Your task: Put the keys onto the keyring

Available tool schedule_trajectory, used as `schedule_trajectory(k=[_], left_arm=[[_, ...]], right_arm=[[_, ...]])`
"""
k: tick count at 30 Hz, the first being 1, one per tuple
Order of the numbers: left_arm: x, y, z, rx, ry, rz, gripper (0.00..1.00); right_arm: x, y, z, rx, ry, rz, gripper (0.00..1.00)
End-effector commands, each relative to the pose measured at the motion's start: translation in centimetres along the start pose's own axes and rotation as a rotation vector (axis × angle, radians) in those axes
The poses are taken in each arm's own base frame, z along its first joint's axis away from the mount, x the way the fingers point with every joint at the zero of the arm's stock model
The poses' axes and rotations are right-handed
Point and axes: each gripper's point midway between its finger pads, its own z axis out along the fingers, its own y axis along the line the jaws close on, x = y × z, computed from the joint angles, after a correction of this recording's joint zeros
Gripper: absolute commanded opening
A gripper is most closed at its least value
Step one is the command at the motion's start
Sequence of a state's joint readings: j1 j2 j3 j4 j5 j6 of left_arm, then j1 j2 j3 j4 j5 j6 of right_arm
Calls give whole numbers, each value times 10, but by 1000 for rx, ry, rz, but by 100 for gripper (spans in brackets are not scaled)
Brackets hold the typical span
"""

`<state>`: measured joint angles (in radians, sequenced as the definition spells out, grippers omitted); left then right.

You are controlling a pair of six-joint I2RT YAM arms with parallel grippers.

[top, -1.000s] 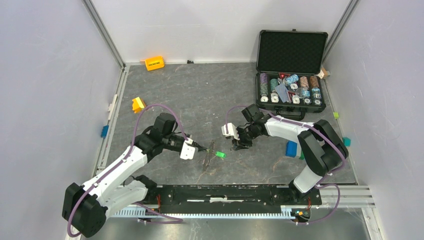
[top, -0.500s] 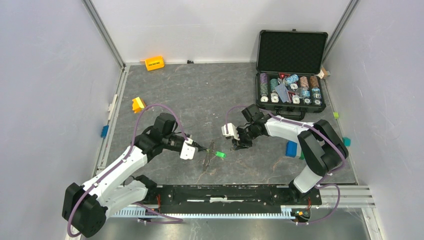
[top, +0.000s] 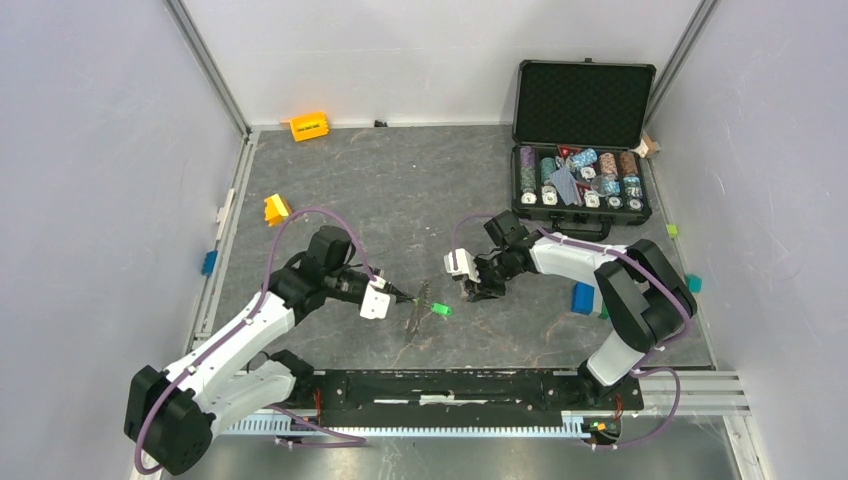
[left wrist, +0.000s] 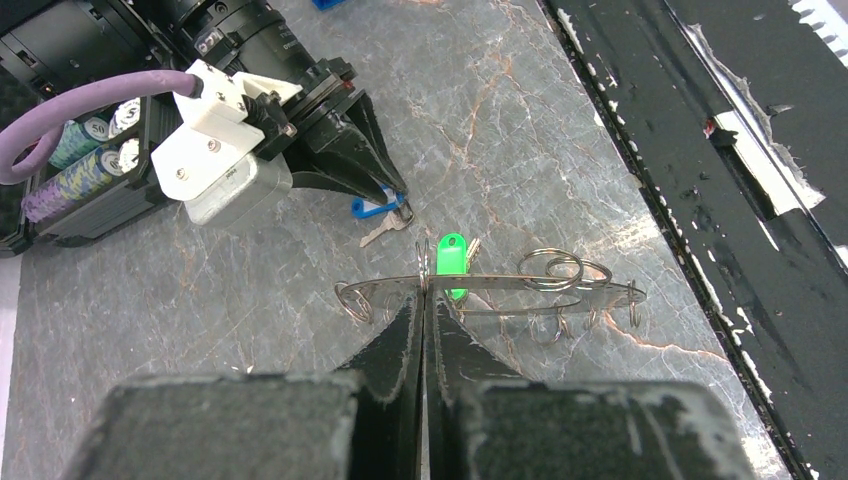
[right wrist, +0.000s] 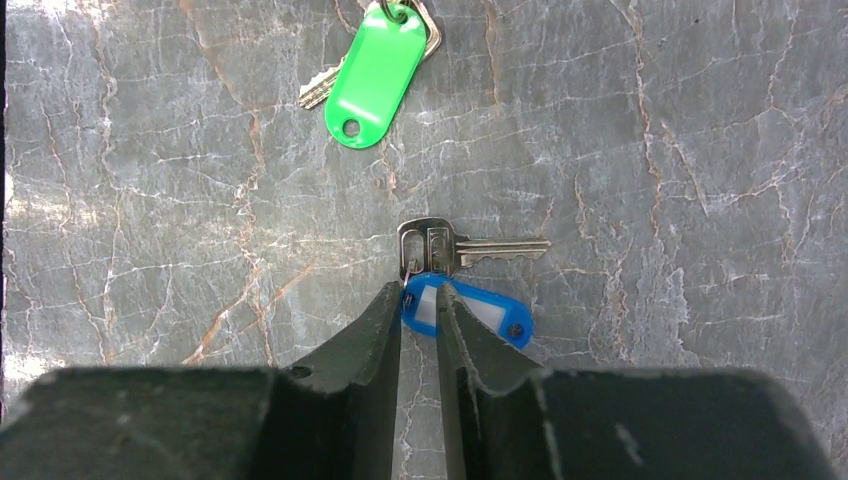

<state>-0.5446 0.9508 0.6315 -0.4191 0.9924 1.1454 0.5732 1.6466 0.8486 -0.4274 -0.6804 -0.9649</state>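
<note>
My left gripper (left wrist: pixel 425 296) is shut on the rim of the keyring (left wrist: pixel 560 284), a thin grey ring with small wire loops, held edge-on well above the table (top: pixel 400 200). The green key (left wrist: pixel 452 264) sits right behind that grip; the right wrist view shows its green tag (right wrist: pixel 375 75) lying flat. The blue key (right wrist: pixel 470 312) lies on the table, its silver blade (right wrist: pixel 500 247) pointing right. My right gripper (right wrist: pixel 419 298) is down on it, jaws a narrow gap apart, straddling the ring end of the blue tag. From above, the right gripper (top: pixel 477 292) hides this key.
An open black case (top: pixel 583 100) of poker chips stands at the back right. Loose blocks lie about: orange (top: pixel 309 126), yellow (top: pixel 275 209), blue (top: pixel 583 297). The black rail (top: pixel 450 388) with the arm bases runs along the near edge.
The right gripper's jaws have drawn closer together around the blue tag's end. The left gripper and keyring have not moved.
</note>
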Motion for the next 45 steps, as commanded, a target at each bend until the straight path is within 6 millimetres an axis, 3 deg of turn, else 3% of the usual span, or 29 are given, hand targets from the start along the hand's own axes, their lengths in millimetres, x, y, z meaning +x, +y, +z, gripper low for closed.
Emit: schedule_trajectory(k=[1, 13, 21, 30, 45], left_arm=[[-14, 8, -3, -15, -39, 41, 2], [-13, 7, -2, -9, -42, 35, 2], [-12, 6, -1, -3, -44, 33, 2], [-13, 6, 0, 8, -58, 25, 2], [-41, 20, 6, 101, -167, 15, 2]], right_arm=[[-3, -1, -1, 0, -15, -9, 23], [-9, -6, -4, 14, -22, -12, 9], [-24, -9, -13, 31, -63, -25, 0], [-44, -7, -29, 43, -127, -55, 0], [-110, -11, -93, 180, -207, -329, 0]])
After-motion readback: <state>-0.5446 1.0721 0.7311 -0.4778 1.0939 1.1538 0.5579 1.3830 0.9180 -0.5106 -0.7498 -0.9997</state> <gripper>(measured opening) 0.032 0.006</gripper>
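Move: The right hand is just off the table, its parted tips around the small ring of the blue-tagged key; tag and key lie about 2 cm ahead and 1 cm left, 1 cm lower. The green-tagged key is some 9 cm left and 2 cm back, 1 cm lower; the big keyring, held by the left hand, is roughly 14 cm left, 7 cm back and 11 cm up. From the left hand the blue-tagged key lies about 16 cm right, 4 cm ahead, 15 cm below. The right fingertips pinch shut on the small ring of the blue-tagged key with the hand held still. Then the hand climbs about 10 cm at growing speed, drifting slightly left and forward, its fingers tipping up some 15 degrees, towards the keyring's height. The left hand keeps its grip on the keyring and shifts only about a centimetre right and up at the very end. ##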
